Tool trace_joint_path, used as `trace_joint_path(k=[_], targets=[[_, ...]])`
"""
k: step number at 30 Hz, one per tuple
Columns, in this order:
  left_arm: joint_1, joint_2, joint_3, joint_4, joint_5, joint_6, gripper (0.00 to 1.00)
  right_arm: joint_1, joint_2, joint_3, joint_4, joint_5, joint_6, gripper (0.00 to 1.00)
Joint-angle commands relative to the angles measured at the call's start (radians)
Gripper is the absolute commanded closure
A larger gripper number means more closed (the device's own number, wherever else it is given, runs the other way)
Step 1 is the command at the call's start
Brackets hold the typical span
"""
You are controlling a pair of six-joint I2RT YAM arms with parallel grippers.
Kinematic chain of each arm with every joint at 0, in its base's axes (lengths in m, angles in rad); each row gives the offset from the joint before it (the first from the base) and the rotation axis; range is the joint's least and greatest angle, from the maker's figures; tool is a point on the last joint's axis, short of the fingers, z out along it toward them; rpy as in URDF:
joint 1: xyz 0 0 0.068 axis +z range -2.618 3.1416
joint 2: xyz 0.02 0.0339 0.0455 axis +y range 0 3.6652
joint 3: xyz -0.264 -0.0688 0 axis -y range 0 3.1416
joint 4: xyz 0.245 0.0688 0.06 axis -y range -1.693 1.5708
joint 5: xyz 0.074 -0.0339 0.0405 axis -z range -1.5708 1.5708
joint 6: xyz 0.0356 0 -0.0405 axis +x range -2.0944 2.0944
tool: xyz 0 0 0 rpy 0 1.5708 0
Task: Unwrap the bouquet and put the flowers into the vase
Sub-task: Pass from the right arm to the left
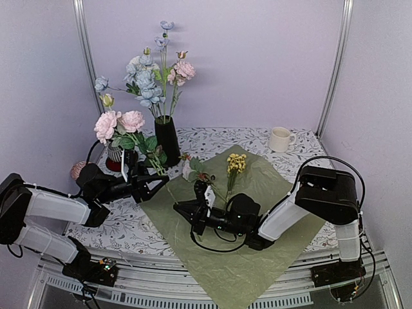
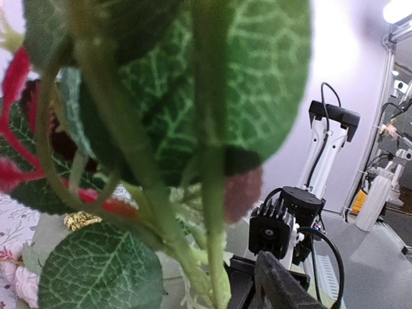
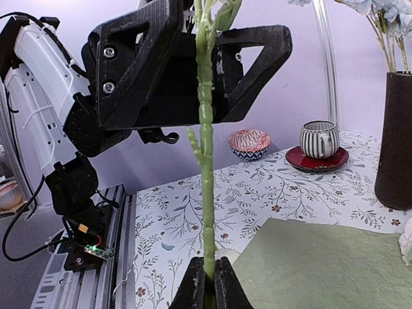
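Note:
A green flower stem (image 3: 205, 167) stands in my right gripper (image 3: 209, 286), which is shut on its lower end. The stem runs up between the fingers of my left gripper (image 3: 205, 61), which is open around it. From above, both grippers (image 1: 177, 207) (image 1: 162, 184) meet at the left edge of the olive-green wrap (image 1: 238, 244), spread flat. The stem's pink blooms (image 1: 132, 120) lean left of the black vase (image 1: 167, 140), which holds several blue and pink flowers. A yellow cluster (image 1: 236, 163) and a small pale bloom (image 1: 192, 168) lie on the wrap. Leaves (image 2: 180, 84) fill the left wrist view; one finger (image 2: 280, 286) shows.
A white mug (image 1: 280, 139) stands at the back right. A striped cup on a red saucer (image 3: 320, 140) sits to the left of the vase, with a small patterned bowl (image 3: 250, 143) beyond it. The table has a floral cloth (image 1: 129, 225), and frame posts rise at the back corners.

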Motion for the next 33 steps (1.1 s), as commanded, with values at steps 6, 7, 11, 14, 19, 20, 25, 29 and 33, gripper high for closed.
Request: trace_joint_path(k=[6,7,11,14,19,20,25,29,33], targets=[[-0.010,-0.011,-0.011,0.021,-0.002,0.010,0.60,0.006,0.023,0.009,0.019,-0.013,-0.009,0.95],[-0.011,-0.010,-0.011,0.021,-0.003,0.009,0.62,0.007,0.023,0.009,0.022,-0.014,-0.009,0.95],[-0.011,-0.012,-0.012,0.022,-0.005,0.010,0.65,0.006,0.023,0.001,0.034,-0.011,-0.009,0.95],[-0.009,-0.012,-0.012,0.021,-0.006,0.009,0.56,0.006,0.022,-0.008,0.049,-0.001,-0.006,0.94],[-0.009,-0.013,-0.012,0.015,-0.013,0.008,0.45,0.007,0.020,-0.034,0.092,0.018,-0.002,0.94],[-0.010,-0.012,-0.010,0.012,-0.012,0.009,0.45,0.007,0.020,-0.037,0.098,0.019,0.001,0.94],[-0.010,0.003,-0.001,0.007,-0.005,0.004,0.51,0.006,0.019,-0.044,0.111,0.022,0.001,0.94],[-0.010,0.012,0.003,0.007,-0.001,0.001,0.61,0.007,0.020,-0.049,0.118,0.022,0.001,0.94],[-0.010,0.013,0.004,0.005,-0.001,0.003,0.73,0.007,0.020,-0.050,0.123,0.019,0.000,0.92]])
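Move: The pink flowers' stem already runs between the left gripper's open fingers, roughly 1 cm to the right of the hand point. From the left gripper, the black vase's middle is about 24 cm ahead, 2 cm right and 13 cm lower; the white flower on the paper is some 20 cm ahead, 10 cm right and 22 cm below. From the right gripper, which holds the stem's lower end, the left gripper is about 4 cm ahead, 5 cm left and 9 cm up. Hold the left gripper in place around the upper stem; narrow its fingers, open them again, then close them from about half open to a third open. Keep the lower stem pinched in the right gripper, wait a little, then ease that hand about 1 cm to its right and slightly up, away from the left gripper. ##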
